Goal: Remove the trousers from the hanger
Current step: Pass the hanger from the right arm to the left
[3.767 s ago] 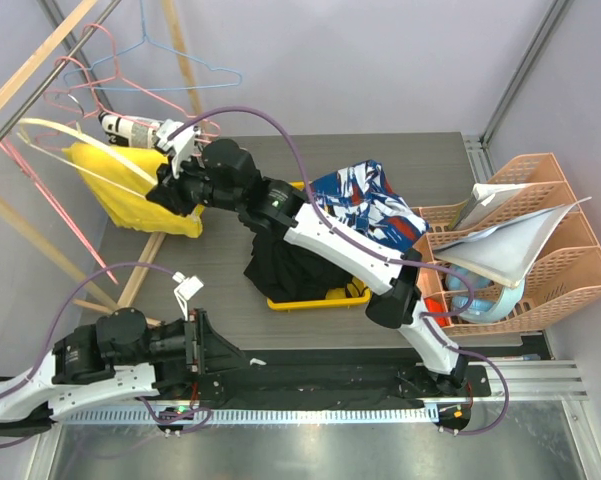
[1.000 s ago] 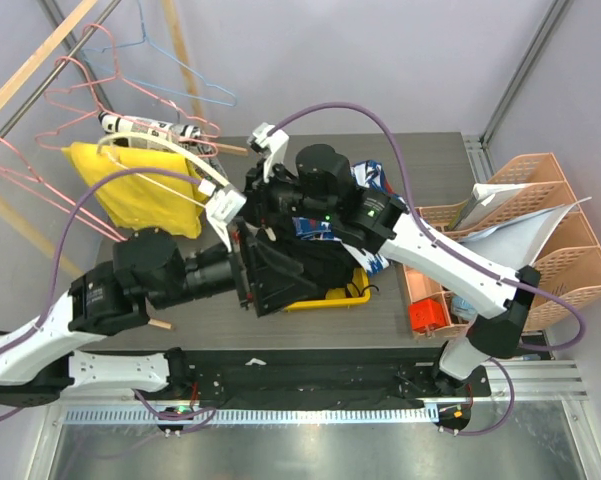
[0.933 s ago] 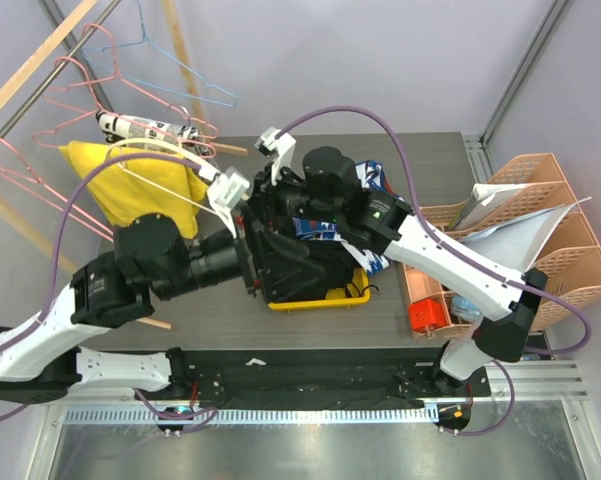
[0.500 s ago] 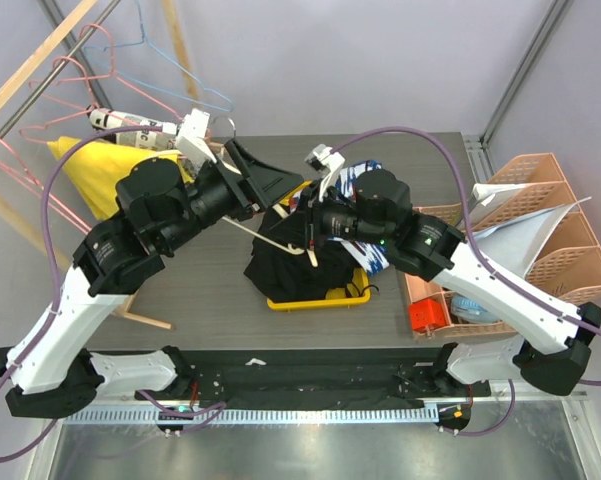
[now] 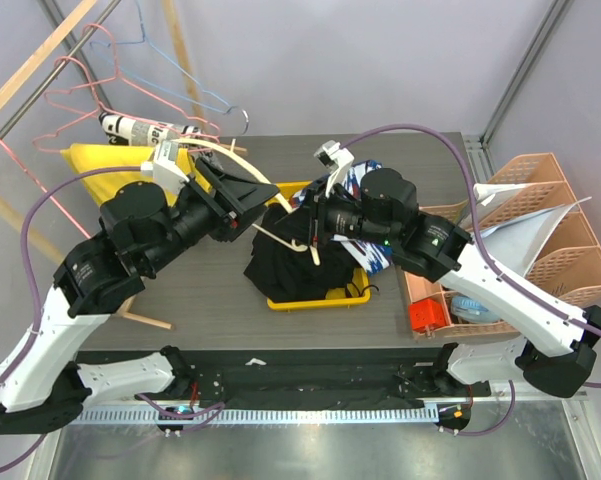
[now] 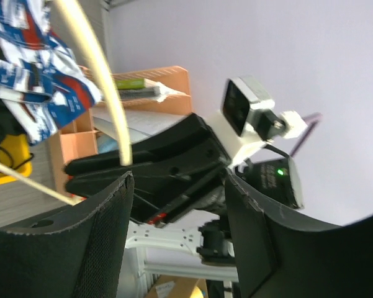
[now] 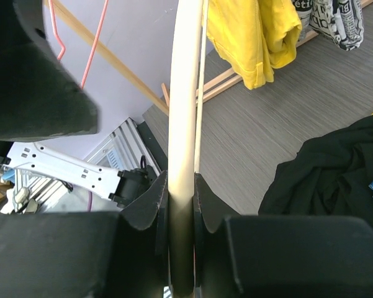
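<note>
A cream hanger (image 5: 265, 185) is held over the table's middle and carries nothing. My right gripper (image 5: 315, 225) is shut on its rod (image 7: 185, 93), which runs up between the pads (image 7: 158, 198). My left gripper (image 5: 248, 192) is open at the hanger's other side. Its fingers (image 6: 80, 236) stand wide apart with nothing between them, and the hanger's arc (image 6: 105, 93) passes just above the left one. The yellow garment (image 5: 85, 160), seemingly the trousers, stays back left by the rack, apart from the hanger; it also shows as yellow cloth (image 7: 254, 31) in the right wrist view.
A yellow tray (image 5: 345, 296) mid-table holds a black garment (image 5: 290, 270) and a blue patterned one (image 5: 365, 185). Wire hangers (image 5: 90, 75) hang on the wooden rack at back left. Orange file racks (image 5: 525, 250) with papers stand at the right.
Both arms have shifted a good way. The left gripper has risen and turned by the hanger's left end, its jaws a little narrower. The right grip is unchanged.
</note>
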You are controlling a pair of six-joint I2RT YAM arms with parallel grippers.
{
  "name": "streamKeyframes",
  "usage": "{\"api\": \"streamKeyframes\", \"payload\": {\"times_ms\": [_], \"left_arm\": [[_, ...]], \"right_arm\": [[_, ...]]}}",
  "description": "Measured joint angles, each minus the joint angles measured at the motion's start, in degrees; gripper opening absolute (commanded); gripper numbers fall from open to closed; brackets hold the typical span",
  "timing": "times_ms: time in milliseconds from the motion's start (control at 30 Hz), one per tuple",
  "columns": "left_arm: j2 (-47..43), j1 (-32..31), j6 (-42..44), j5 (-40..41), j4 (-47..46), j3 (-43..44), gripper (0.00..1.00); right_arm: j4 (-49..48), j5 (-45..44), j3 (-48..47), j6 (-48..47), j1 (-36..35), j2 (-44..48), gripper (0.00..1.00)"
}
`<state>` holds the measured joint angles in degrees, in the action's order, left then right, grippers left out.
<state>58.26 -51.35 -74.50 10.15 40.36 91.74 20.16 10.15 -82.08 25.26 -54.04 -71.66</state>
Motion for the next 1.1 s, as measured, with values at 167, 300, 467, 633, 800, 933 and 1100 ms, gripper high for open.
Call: {"api": "streamKeyframes", "payload": {"times_ms": [167,300,467,633,800,933,1100], "left_arm": [[1.0,0.0,-0.3,4.9,4.3,0.0,0.60],[2.1,0.0,-0.2,8.3,4.6,-1.1,0.54],[2.2,0.0,-0.3,9.4,4.3,-2.3,0.41],[1.0,0.0,-1.8,9.8,3.7,-4.7,0.22],[-2.0,0.0,-3.8,10.9,4.3,-7.5,0.03],[-4.3,0.0,-5.5,12.0,4.3,-8.3,0.00],[-7.8,-0.1,-7.3,13.7,4.0,-9.7,0.00]], "right_arm": [[1.6,0.0,-2.2,-0.2,-1.2,-0.7,0.01],[2.3,0.3,-2.8,-0.6,-2.7,-1.1,0.01],[2.8,0.5,-2.8,-0.7,-3.8,-1.1,0.01],[3.1,0.5,-2.8,-0.9,-4.4,-1.5,0.01],[3.5,1.5,-3.3,-1.0,-5.2,-3.8,0.01],[3.4,2.6,-5.4,-1.0,-6.1,-5.9,0.01],[4.0,3.6,-8.9,-1.0,-7.0,-8.1,0.28]]}}
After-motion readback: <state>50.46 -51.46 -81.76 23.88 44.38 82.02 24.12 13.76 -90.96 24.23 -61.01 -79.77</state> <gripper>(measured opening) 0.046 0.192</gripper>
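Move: The cream hanger is still in my right hand's grip; the bare stretch of its curved arm that my left hand goes for lies about 5 cm ahead of that open hand, level with it sideways and some 5 cm below. From my right hand, the left gripper is about 6 cm to the left, 1 cm ahead and 4 cm higher. The yellow trousers are roughly 23 cm left of my left hand, 7 cm ahead and 10 cm below. I dip my left hand about 6 cm and reach some 3 cm forward onto the hanger's arm, shutting its open fingers to pinch it just beyond my right gripper. Meanwhile my right hand keeps its grip and carries the hanger about 5 cm left and 4 cm back; as the left fingers finish closing, both hands travel left together, each having turned some 10–15 degrees counter-clockwise. ##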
